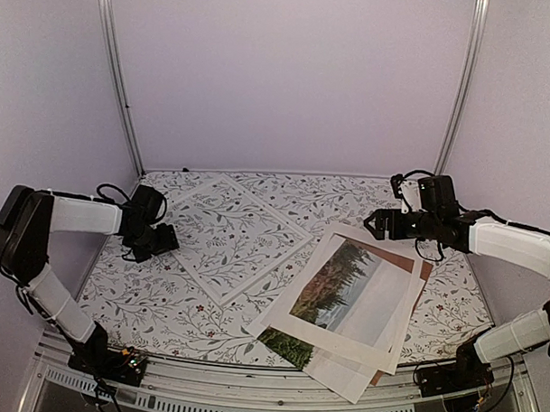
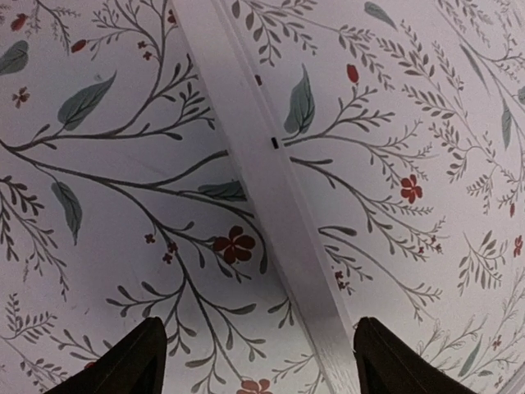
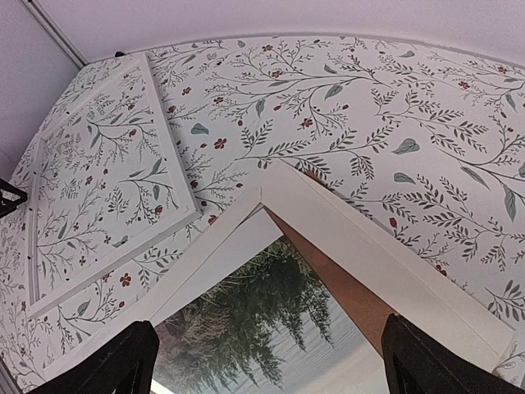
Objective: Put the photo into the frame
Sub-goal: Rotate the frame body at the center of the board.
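The frame [image 1: 227,238], with a narrow white border and the floral cloth showing through its pane, lies flat at the centre-left. The photo [image 1: 337,285], dark conifers under a pale sky, lies on the right in a skewed stack. My left gripper [image 1: 168,243] hovers open at the frame's left edge. In the left wrist view the white border [image 2: 271,180] runs diagonally between my gripper's [image 2: 258,365] spread fingers, ungripped. My right gripper [image 1: 376,224] hangs open over the stack's far corner. In the right wrist view the photo [image 3: 271,328] shows below my empty gripper [image 3: 271,369].
A white mat [image 1: 379,341] with a cut-out window lies askew over the photo, and a brown backing board [image 1: 409,261] sticks out beneath at the right. The mat's corner [image 3: 361,238] and board [image 3: 328,283] show in the right wrist view. Floral cloth [image 1: 284,193] covers the table.
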Robot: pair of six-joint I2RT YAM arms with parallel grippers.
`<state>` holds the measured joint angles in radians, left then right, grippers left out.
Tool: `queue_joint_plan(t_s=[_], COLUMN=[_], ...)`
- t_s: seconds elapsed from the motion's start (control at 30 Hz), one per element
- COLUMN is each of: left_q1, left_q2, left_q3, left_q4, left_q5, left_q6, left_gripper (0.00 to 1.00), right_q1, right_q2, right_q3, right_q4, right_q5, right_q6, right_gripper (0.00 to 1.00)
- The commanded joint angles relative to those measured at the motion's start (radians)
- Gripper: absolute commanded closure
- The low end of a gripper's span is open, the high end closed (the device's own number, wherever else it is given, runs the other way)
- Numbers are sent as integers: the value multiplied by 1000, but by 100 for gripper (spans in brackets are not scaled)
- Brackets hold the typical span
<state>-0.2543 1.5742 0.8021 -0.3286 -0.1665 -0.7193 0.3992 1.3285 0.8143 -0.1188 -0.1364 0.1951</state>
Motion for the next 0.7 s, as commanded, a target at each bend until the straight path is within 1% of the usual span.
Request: queue_joint_plan(t_s=[0.0, 0.07, 0.13, 0.2, 0.3, 0.5, 0.53, 0.67], left_q1=[12, 11, 11, 12, 11, 10, 11, 13], left_q2=[79, 113, 137, 153, 162, 136, 130, 115], left_q3=[36, 54, 65, 68, 56, 20, 20, 48], left_q4=[83, 87, 91, 94, 100, 99, 95, 61], left_q5=[36, 36, 34, 31, 31, 7, -4, -51], left_q6=[4, 5, 7, 9, 10, 44, 52, 108], left_gripper=[19, 20, 22, 27, 38, 63, 65, 69], right_q1=[7, 7, 7, 7, 7, 7, 7, 7], right_q2=[-13, -10, -9, -10, -11, -3, 0, 4], right_q3=[-15, -18, -21, -25, -30, -28, -27, -23], right_q4=[36, 36, 38, 37, 39, 44, 46, 46], right_q5=[-28, -28, -25, -24, -23, -29, -30, -37], right_q6=[11, 12, 12, 12, 11, 12, 12, 17], right_gripper=[1, 1, 1, 1, 1, 1, 1, 1])
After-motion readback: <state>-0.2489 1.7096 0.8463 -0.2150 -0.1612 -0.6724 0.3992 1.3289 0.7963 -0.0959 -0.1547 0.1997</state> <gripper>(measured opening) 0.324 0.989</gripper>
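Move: The frame body's near-left bar, where the left fingers will shut, lies about 3 cm ahead of the left hand, 1 cm to its right and 2 cm below. The frame's middle is some 12 cm ahead and 12 cm right, its near corner about 13 cm back and 15 cm right, both 3 cm down. The white mat lies roughly 48 cm right and 7 cm back. From the right hand the grip spot is around 51 cm left, 2 cm ahead, 14 cm below. The frame's near-left bar, already between the open left fingers but nearer the right one, is reached by a slide of nearly 3 cm forward and about 2 cm down, the descent coming mostly first. There the left hand stops and shuts its fingers from wide open to about a third, pinching the bar from both sides with hardly any wrist turn. ##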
